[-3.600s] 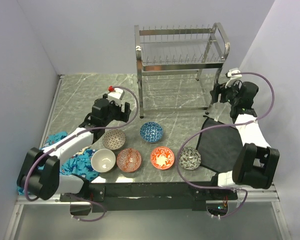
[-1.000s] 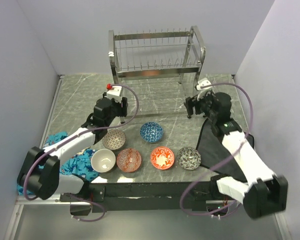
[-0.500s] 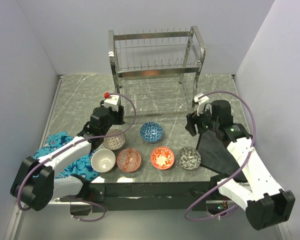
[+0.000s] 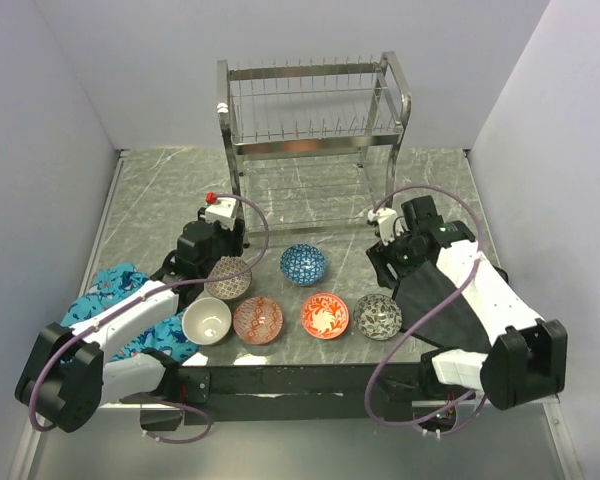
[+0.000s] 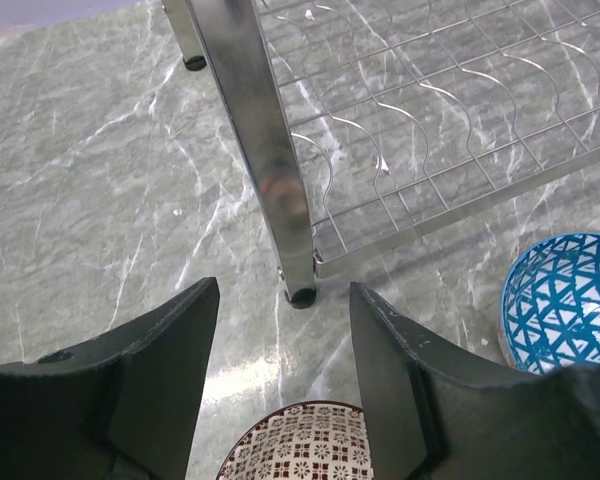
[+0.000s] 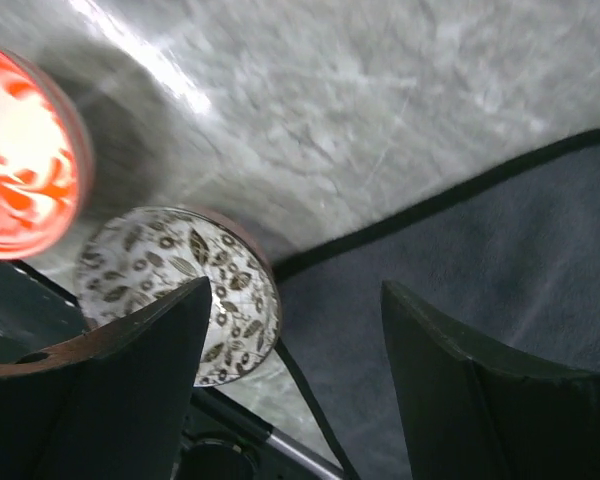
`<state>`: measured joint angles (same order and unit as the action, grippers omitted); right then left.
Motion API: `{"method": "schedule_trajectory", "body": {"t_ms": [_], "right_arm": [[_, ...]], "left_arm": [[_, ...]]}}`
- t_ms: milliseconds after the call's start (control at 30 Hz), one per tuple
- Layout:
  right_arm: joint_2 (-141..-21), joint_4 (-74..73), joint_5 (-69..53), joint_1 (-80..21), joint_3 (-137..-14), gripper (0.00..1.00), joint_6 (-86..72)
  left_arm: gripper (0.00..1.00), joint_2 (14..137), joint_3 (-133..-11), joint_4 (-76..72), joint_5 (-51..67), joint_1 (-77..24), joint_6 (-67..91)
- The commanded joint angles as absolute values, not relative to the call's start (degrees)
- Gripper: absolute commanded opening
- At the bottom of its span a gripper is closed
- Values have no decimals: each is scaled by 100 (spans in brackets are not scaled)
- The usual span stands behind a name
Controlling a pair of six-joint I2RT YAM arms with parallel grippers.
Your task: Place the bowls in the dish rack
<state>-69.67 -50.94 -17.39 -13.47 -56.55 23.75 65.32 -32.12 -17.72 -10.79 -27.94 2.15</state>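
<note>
The steel dish rack (image 4: 310,110) stands empty at the back of the table. Six bowls sit near the front: brown-grey (image 4: 227,278), blue (image 4: 303,264), plain white (image 4: 206,320), pinkish-red (image 4: 257,319), red-orange (image 4: 324,315) and dark grey-white (image 4: 378,316). My left gripper (image 4: 223,256) hangs open over the far rim of the brown-grey bowl (image 5: 305,445), facing a rack leg (image 5: 260,150), with the blue bowl (image 5: 565,300) to its right. My right gripper (image 4: 384,265) is open and empty above the mat edge, beside the grey-white bowl (image 6: 150,260). The red-orange bowl (image 6: 20,165) shows at the left.
A dark mat (image 4: 450,300) lies at the front right under the right arm, also visible as the mat (image 6: 500,300) below the right jaws. A blue patterned cloth (image 4: 130,310) is bunched at the front left. Walls close in on three sides.
The rack has shifted left from its first position. Within the last second the right arm swung back from the rack toward the grey-white bowl. The left gripper drew back over the brown-grey bowl.
</note>
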Motion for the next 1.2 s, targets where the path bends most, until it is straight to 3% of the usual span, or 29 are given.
{"method": "schedule_trajectory", "body": {"t_ms": [0, 533, 867, 1000, 1167], "right_arm": [[-7154, -5282, -1388, -1336, -5511, 74, 2715], [-7743, -5871, -1617, -1345, -5370, 58, 3620], [-7954, -5678, -1468, -1388, -5317, 55, 3762], [-8042, -5546, -1345, -1511, -5256, 49, 3727], [-8121, -5476, -1388, -1678, -5221, 47, 3674]], "left_arm": [[62, 6398, -3304, -1662, -1108, -2768, 158], [63, 6609, -3357, -1591, -1063, -2716, 202], [64, 6653, -3322, -1547, -1055, -2681, 158], [64, 6662, -3305, -1547, -1055, -2646, 176], [64, 6662, -3270, -1565, -1037, -2593, 158]]}}
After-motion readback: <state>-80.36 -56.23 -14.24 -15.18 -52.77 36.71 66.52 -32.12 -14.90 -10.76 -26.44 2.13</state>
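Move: Behind and below the empty right hand lies the black-and-white floral bowl, about 7 cm back, 3 cm left and 10 cm down. The orange bowl stands roughly 13 cm to the left of the floral one, level with it; the blue bowl is some 20 cm left of the hand and 5 cm ahead. The black cloth's middle is about 14 cm to its right, 3 cm back. From the left hand the floral bowl is about 34 cm right and 17 cm back. Sinking about 6 cm and drawing back nearly 4 cm with a slight drift right, the right hand comes down to the floral bowl's far right rim. The wrist tips the fingers to point more steeply down and turns some 15 degrees counter-clockwise, while the fingers close from wide to about half open, bringing the rim between their tips in view; a touch can't be seen. ##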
